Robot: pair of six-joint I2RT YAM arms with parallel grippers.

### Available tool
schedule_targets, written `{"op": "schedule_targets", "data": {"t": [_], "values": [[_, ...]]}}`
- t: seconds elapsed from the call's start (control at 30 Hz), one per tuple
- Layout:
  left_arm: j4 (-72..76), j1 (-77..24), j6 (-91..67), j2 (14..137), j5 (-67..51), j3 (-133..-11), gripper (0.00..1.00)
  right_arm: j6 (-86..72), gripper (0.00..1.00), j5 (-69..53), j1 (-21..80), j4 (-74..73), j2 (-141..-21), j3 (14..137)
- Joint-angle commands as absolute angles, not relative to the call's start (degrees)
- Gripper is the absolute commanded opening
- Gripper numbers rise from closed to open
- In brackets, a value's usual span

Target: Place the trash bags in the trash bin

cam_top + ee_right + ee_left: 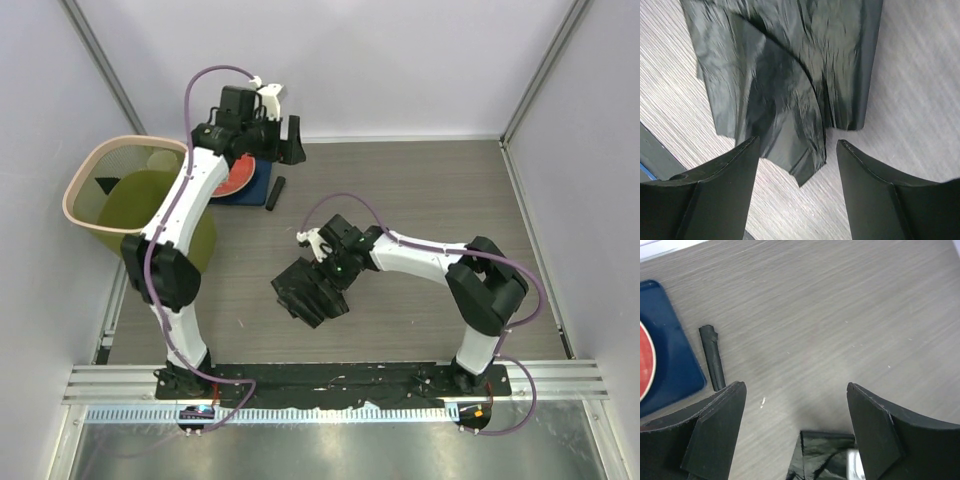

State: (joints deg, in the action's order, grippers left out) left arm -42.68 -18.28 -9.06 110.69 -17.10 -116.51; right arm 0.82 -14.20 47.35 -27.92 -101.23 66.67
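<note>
A flat stack of glossy black trash bags [290, 302] [790, 75] lies mid-table. My right gripper [318, 280] [797, 142] hovers open over its near corner, with a fingertip to either side and neither one touching the film. A tightly rolled black bag [275, 192] [712, 357] lies beside the blue mat. My left gripper [283, 140] [795, 386] stands wide open above bare table, holding nothing. A corner of black film [822, 455] shows at the bottom edge between its fingers. The olive trash bin [145, 200] stands at the far left, with a small black shape [105, 185] inside.
A red plate [238, 178] [644, 360] sits on a dark blue mat [252, 192] [665, 350] under the left forearm, right of the bin. White walls close in the wood-grain table on three sides.
</note>
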Motion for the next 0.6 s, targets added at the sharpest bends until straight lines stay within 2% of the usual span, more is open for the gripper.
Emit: {"op": "schedule_targets", "data": {"t": [0.0, 0.13, 0.17, 0.23, 0.27, 0.3, 0.43, 0.47, 0.57], "values": [[-42.89, -18.28, -9.84, 104.34, -21.97, -109.52, 0.86, 1.67, 0.68, -13.89, 47.46, -30.76, -98.17, 63.29], [-40.53, -18.28, -10.02, 98.53, -22.94, -101.63, 0.87, 1.23, 0.65, -14.50, 47.55, -29.53, -98.96, 61.88], [-40.17, -18.28, -10.02, 97.57, -22.94, -100.47, 0.87, 1.32, 0.53, -15.72, 47.55, -29.18, -99.14, 61.96], [-39.73, -18.28, -10.02, 95.10, -22.50, -97.75, 0.87, 1.06, 0.40, -16.96, 47.64, -29.09, -99.66, 62.49], [-39.64, -18.28, -9.93, 94.31, -22.41, -96.78, 0.87, 1.14, 0.29, -17.83, 47.64, -29.53, -99.58, 62.75], [-39.73, -18.28, -9.58, 93.00, -22.33, -95.90, 0.87, 1.40, 0.03, -18.97, 47.64, -29.88, -99.41, 63.01], [-39.03, -18.37, -9.05, 89.14, -21.88, -89.15, 0.87, 2.37, 0.01, -21.35, 46.68, -33.13, -93.88, 65.29], [-38.76, -18.28, -8.70, 88.43, -22.23, -87.99, 0.87, 2.90, 0.01, -21.79, 45.89, -34.87, -89.52, 65.74], [-38.41, -18.28, -6.95, 85.17, -23.99, -83.68, 0.87, 4.91, 0.01, -23.28, 37.12, -36.73, -82.38, 66.53]]}}
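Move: The black trash bag lies crumpled under the right hand. Its middle is about 5 cm to the left, 1 cm ahead and 4 cm below, and its near right corner some 3 cm back, 3 cm right and 3 cm below. The bin stands roughly 39 cm to the right hand's left and 12 cm ahead. From the left hand, the bag lies about 24 cm back, 5 cm right and 25 cm lower; the black roll is 10 cm ahead and 3 cm left, well below. The right fingers shut on the bag's near right corner: that hand eases back and right and down, about 2 cm each way, pinches the edge, then starts rising some 3 cm with the corner held. Meanwhile the left hand, open and empty, draws back about 11 cm from beside the roll towards the bag, sinking some 4 cm overall. ##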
